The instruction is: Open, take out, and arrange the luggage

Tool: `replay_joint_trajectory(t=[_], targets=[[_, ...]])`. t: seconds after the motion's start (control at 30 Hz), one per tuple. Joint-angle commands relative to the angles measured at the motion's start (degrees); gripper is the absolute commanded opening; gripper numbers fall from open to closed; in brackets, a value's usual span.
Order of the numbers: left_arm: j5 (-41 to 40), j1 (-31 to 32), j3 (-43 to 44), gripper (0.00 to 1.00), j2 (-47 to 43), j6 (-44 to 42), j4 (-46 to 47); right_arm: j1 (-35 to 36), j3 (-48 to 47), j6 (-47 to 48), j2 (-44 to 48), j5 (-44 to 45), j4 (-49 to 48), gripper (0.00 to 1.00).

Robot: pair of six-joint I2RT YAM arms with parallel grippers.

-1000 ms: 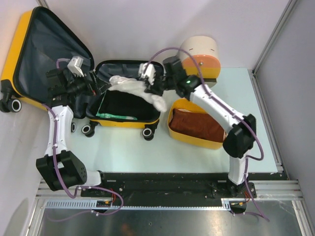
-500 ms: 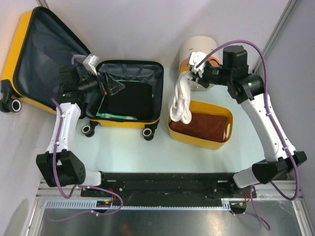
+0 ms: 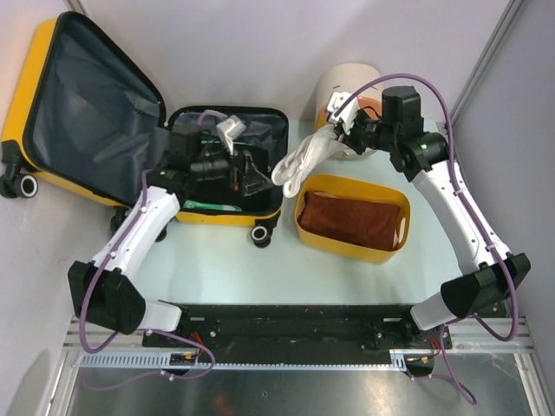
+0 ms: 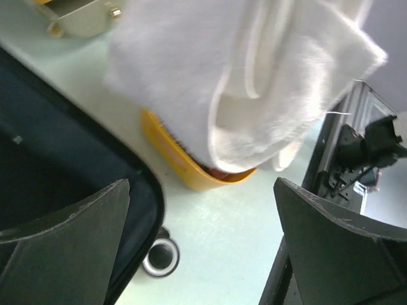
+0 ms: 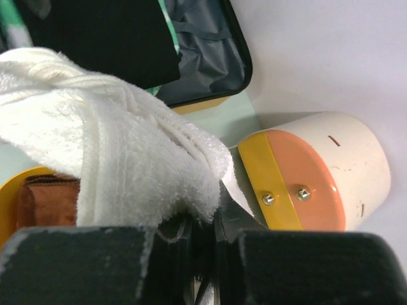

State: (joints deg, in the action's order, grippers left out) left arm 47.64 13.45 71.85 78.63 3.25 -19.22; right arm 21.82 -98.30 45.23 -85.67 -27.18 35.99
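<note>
The luggage (image 3: 52,78), a large yellow suitcase with dark lining, stands open at the far left. Its lower half lies open beside the raised half, with black and green clothes (image 3: 208,198) inside. My left gripper (image 3: 253,170) hovers open over this lower half, holding nothing. In the left wrist view its fingers (image 4: 63,235) frame the table and a case wheel (image 4: 159,255). My right gripper (image 3: 340,130) is shut on a white towel (image 3: 303,158). The towel (image 5: 95,159) hangs just past the back left corner of the yellow bin (image 3: 347,251).
A brown towel (image 3: 349,217) lies in the yellow bin. A cream-and-orange cabinet (image 3: 347,82) stands behind the bin, close to my right gripper, and shows as the cabinet (image 5: 318,171) in the right wrist view. Walls close in at the left, back and right.
My right gripper carried the white towel from the suitcase's lower half over to the bin. My left arm swung right from the suitcase's raised half to above its lower half, staying open.
</note>
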Motion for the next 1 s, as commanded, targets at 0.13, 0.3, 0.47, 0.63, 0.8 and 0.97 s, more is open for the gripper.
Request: replay_joint_trajectory(t=[0.13, 0.3, 0.47, 0.63, 0.8, 0.97], targets=[[2.46, 10.54, 0.75, 1.0, -1.29, -9.31, 6.37, -0.2, -1.01, -2.95, 0.77, 0.46, -7.77, 0.0], [-5.08, 16.06, -1.62, 1.0, -3.21, -8.26, 11.39, -0.11, -0.84, -4.36, 0.85, 1.95, -7.77, 0.0], [-21.25, 21.17, -4.62, 1.0, -5.15, 1.5, 15.8, -0.03, 0.83, -5.33, 1.64, 1.95, -9.09, 0.0], [-29.96, 23.72, -3.74, 1.0, -3.58, 1.15, 17.38, 0.67, 1.01, -5.77, 2.0, 2.22, -9.53, 0.0], [-32.61, 24.43, -1.72, 1.0, -0.15, 0.89, 17.64, 1.11, 1.18, -5.94, 2.0, 2.57, -9.18, 0.0], [-35.33, 24.69, -1.19, 0.99, 1.96, -1.22, 17.82, 0.85, 1.18, -5.77, 2.35, 2.57, -9.27, 0.0]])
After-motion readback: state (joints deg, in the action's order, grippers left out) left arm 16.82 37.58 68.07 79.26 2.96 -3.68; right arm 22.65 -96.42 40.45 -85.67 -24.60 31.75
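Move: The white cloth hangs from the right hand. Its free end is about 9 cm to the left hand's right, 1 cm ahead and roughly level. From the left hand, the yellow box sits some 27 cm right, 7 cm back and 20 cm below, while the open suitcase's lower half lies about 9 cm left, 4 cm ahead and 17 cm below. From the right hand, that cloth end is about 10 cm left, 6 cm back and 9 cm below. The left hand, fingers wide open, swings about 10 cm to the right towards the free end of the white cloth, bowing some 5 cm back on the way and then coming forward again so that its fingers straddle the cloth. Its wrist rolls about 15 degrees, the forward side rising, and swivels clockwise and back again, while the right hand stays nearly still and keeps its pinch on the cloth's upper end. ##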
